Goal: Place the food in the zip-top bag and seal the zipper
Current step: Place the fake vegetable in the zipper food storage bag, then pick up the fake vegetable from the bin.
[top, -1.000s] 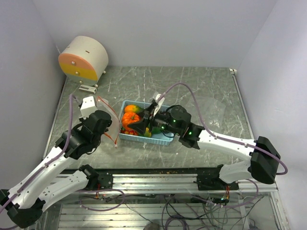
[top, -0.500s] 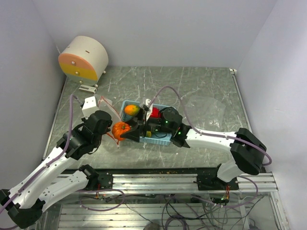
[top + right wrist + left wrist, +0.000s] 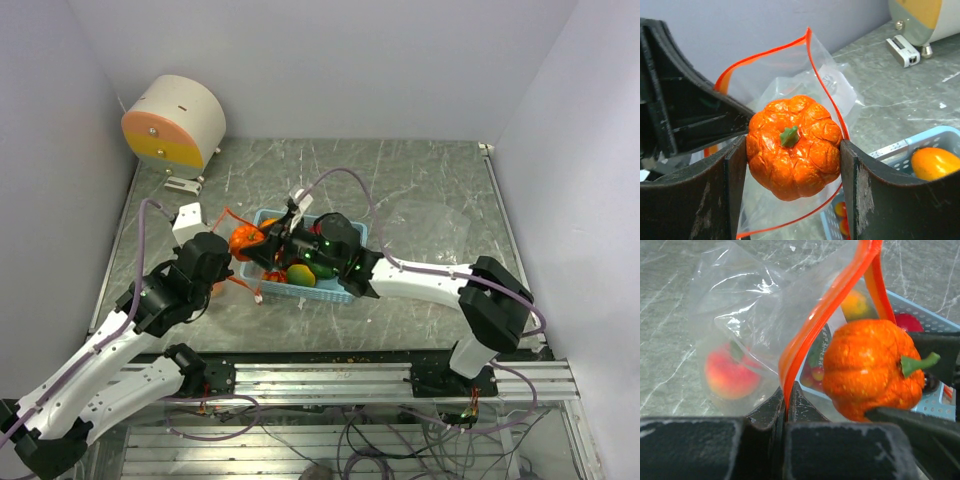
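My right gripper (image 3: 794,150) is shut on an orange toy pumpkin (image 3: 794,145) with a green stem. It holds the pumpkin at the open mouth of the clear zip-top bag (image 3: 805,75). My left gripper (image 3: 788,392) is shut on the bag's orange-red zipper rim (image 3: 815,325) and holds it up. A peach (image 3: 727,371) lies inside the bag (image 3: 740,315). From above, the pumpkin (image 3: 243,243) hangs just left of the light blue basket (image 3: 345,293). More food is in the basket: a yellow-green piece (image 3: 301,275), a red piece (image 3: 910,322) and an orange-yellow piece (image 3: 935,162).
A round white and orange drum (image 3: 175,122) stands at the back left, with a small white device (image 3: 904,50) at its foot. A crumpled clear plastic sheet (image 3: 430,225) lies right of the basket. Walls close in on both sides and behind.
My right gripper has lifted the pumpkin out of the basket and carried it left to the bag's mouth. The left gripper has shifted slightly, keeping its hold on the zipper rim.
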Tool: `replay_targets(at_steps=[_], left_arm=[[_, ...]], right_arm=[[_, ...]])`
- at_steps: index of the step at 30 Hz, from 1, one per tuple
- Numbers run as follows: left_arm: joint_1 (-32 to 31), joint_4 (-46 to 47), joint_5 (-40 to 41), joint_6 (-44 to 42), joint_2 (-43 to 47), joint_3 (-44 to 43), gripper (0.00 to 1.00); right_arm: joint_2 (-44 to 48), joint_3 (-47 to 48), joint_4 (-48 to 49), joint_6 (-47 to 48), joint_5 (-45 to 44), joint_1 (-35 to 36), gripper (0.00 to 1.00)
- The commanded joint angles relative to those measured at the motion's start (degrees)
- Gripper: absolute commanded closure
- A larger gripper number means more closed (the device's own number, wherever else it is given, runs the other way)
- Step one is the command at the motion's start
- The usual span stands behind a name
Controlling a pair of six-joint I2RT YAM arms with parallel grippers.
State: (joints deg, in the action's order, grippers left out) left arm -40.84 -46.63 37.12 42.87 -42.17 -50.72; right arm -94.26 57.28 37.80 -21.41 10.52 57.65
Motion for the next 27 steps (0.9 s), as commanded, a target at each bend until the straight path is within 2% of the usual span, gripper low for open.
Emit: replay_targets(at_steps=[1, 3, 5, 6, 13, 17, 21, 27], left_arm=[[0.1, 2.8, -1.3, -0.4, 0.5, -0.1, 0.93], [0.1, 2.9, -1.2, -0.4, 0.3, -0.3, 0.93], [0.1, 3.0, -1.2, -0.3, 0.1, -0.1, 0.93], [0.1, 3.2, -1.3, -0.3, 0.0, 0.2, 0.93], [0.1, 3.3, -0.2, 0.1, -0.8, 1.2, 0.93], [0.1, 3.2, 0.3, 0.3, -1.1, 1.4, 0.93], [0.1, 3.2, 0.2, 0.2, -0.9, 1.6, 0.93], [0.1, 3.5, 0.0, 0.2, -0.5, 1.6, 0.93]], right_arm=[[-1.7, 3.8, -3.9, 2.5, -5.8, 0.8, 0.38], [-1.8, 4.0, -5.0, 3.1, -7.1, 1.4, 0.26], [-1.3, 3.3, -5.4, 3.9, -8.0, 1.7, 0.04], [-0.8, 2.8, -5.2, 4.3, -8.3, 1.9, 0.00], [5.1, -2.1, -4.6, 5.2, -9.6, 2.1, 0.00], [10.6, -6.4, -4.2, 5.6, -13.8, 2.0, 0.00], [12.9, -6.0, -10.6, 3.4, -26.4, 1.7, 0.00], [5.7, 2.2, -29.2, -4.3, -44.4, 0.0, 0.00]])
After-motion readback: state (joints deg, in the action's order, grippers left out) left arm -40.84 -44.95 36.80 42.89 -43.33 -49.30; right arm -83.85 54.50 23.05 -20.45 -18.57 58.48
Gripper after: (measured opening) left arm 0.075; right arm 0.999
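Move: The right hand holds the pumpkin right before the open bag mouth, whose middle is about 3 cm to its left and 1 cm ahead. The bagged peach lies some 12 cm left, 2 cm back and 12 cm below; the papaya about 8 cm ahead, 4 cm right and 14 cm below. From the left hand, still pinching the bag's rim, the mouth is about 3 cm ahead and 4 cm right, level. Right fingers open, releasing the pumpkin into the left-held bag, withdraw 8 cm right, then swing forward clockwise. ##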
